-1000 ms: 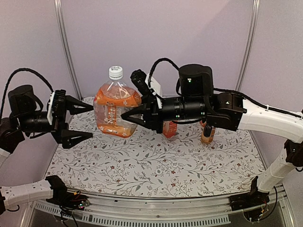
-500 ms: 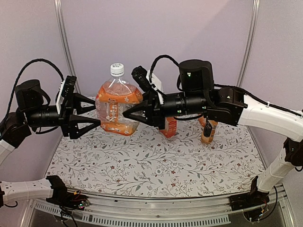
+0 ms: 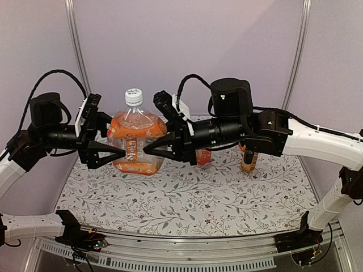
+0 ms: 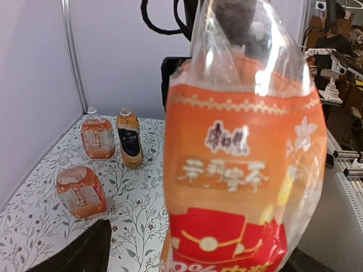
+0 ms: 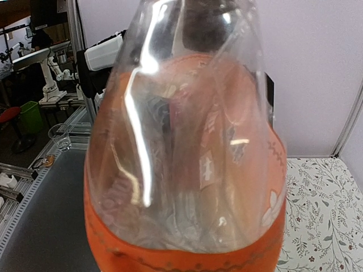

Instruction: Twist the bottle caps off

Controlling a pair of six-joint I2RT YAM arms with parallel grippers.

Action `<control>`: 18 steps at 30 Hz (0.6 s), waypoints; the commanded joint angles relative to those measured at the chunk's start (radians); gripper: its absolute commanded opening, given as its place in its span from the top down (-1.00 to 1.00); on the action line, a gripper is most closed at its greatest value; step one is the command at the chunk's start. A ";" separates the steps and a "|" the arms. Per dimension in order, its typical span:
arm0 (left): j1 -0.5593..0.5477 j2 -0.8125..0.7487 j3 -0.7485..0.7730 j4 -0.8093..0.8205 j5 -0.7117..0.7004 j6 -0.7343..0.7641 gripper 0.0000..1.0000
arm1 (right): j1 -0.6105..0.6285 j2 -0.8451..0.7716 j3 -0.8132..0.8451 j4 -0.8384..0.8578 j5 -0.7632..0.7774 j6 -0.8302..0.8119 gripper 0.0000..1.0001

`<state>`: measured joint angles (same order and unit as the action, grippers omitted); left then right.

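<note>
A large clear empty bottle (image 3: 135, 141) with an orange label leans between my two arms, its white cap (image 3: 134, 96) on top. My right gripper (image 3: 148, 149) comes in from the right, shut on the bottle's side; in the right wrist view the bottle (image 5: 187, 170) hides its fingers. My left gripper (image 3: 116, 139) is open, one finger (image 4: 74, 255) on each side of the bottle (image 4: 238, 170), with a gap showing. Smaller capped bottles stand behind: an orange-labelled one (image 4: 97, 137), a black-labelled one (image 4: 129, 139) and a tilted one (image 4: 80, 190).
A floral cloth (image 3: 187, 204) covers the table. One small bottle (image 3: 248, 158) stands at the back right and another (image 3: 203, 156) is partly hidden under my right arm. Purple walls with metal posts (image 3: 76, 51) close in the back and sides.
My left gripper has swung right and now straddles the large bottle. The bottle and my right gripper have moved a little toward the front.
</note>
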<state>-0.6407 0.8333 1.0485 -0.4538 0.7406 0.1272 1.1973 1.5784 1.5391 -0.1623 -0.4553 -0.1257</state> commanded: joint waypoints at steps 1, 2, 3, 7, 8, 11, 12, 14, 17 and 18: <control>0.027 0.007 -0.012 0.014 0.151 0.006 -0.55 | 0.012 -0.022 0.002 0.020 -0.054 -0.010 0.97; 0.020 0.008 -0.014 0.012 0.152 -0.007 -0.47 | 0.013 -0.020 0.005 0.022 -0.052 -0.011 0.97; 0.015 0.010 -0.015 0.008 0.156 -0.015 -0.39 | 0.013 -0.016 0.008 0.022 -0.050 -0.012 0.97; -0.010 0.011 -0.002 0.011 0.170 -0.030 0.06 | 0.012 0.002 0.016 0.017 -0.013 -0.005 0.69; -0.011 0.010 0.002 0.011 0.164 -0.038 0.17 | 0.013 0.004 0.015 0.015 0.002 -0.001 0.36; -0.011 0.004 0.002 -0.008 0.104 -0.050 0.40 | 0.013 -0.002 0.010 -0.001 0.080 0.018 -0.29; -0.011 0.001 0.000 -0.022 0.066 -0.041 0.45 | 0.012 -0.014 0.009 -0.011 0.134 0.023 -0.43; -0.013 -0.002 -0.004 -0.052 -0.048 -0.007 0.60 | 0.013 -0.036 0.013 -0.045 0.205 0.041 -0.55; -0.018 0.000 -0.015 -0.077 -0.304 0.099 0.62 | 0.014 -0.071 0.039 -0.116 0.318 0.078 -0.57; -0.024 0.001 -0.022 -0.077 -0.393 0.160 0.63 | 0.013 -0.076 0.052 -0.138 0.354 0.092 -0.57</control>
<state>-0.6479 0.8356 1.0470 -0.4889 0.6895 0.1368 1.2064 1.5658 1.5414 -0.2047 -0.2802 -0.0925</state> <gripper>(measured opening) 0.320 0.783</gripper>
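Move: The clear bottle with the orange label hangs upright in the right hand's grip, its middle about 5 cm to the left of that hand, level fore-and-aft and some 2 cm higher. From the open left hand it lies about 5 cm to the right, 2 cm back and 2 cm up. Of the bottles on the table, roughly 27 cm lower, the squat orange bottle stands about 24 cm ahead and 14 cm right of the right hand, the black-label bottle 18 cm ahead and 35 cm right. The left fingers close on the bottle's lower body and pinch it while the right fingers, holding still at first, then open wide and let go. The left hand swings back about 2.5 cm as it closes, then returns some 3 cm forward and sinks 1 cm. Once opening, the right hand shifts about 2.5 cm forward, turning some 10 degrees clockwise. ##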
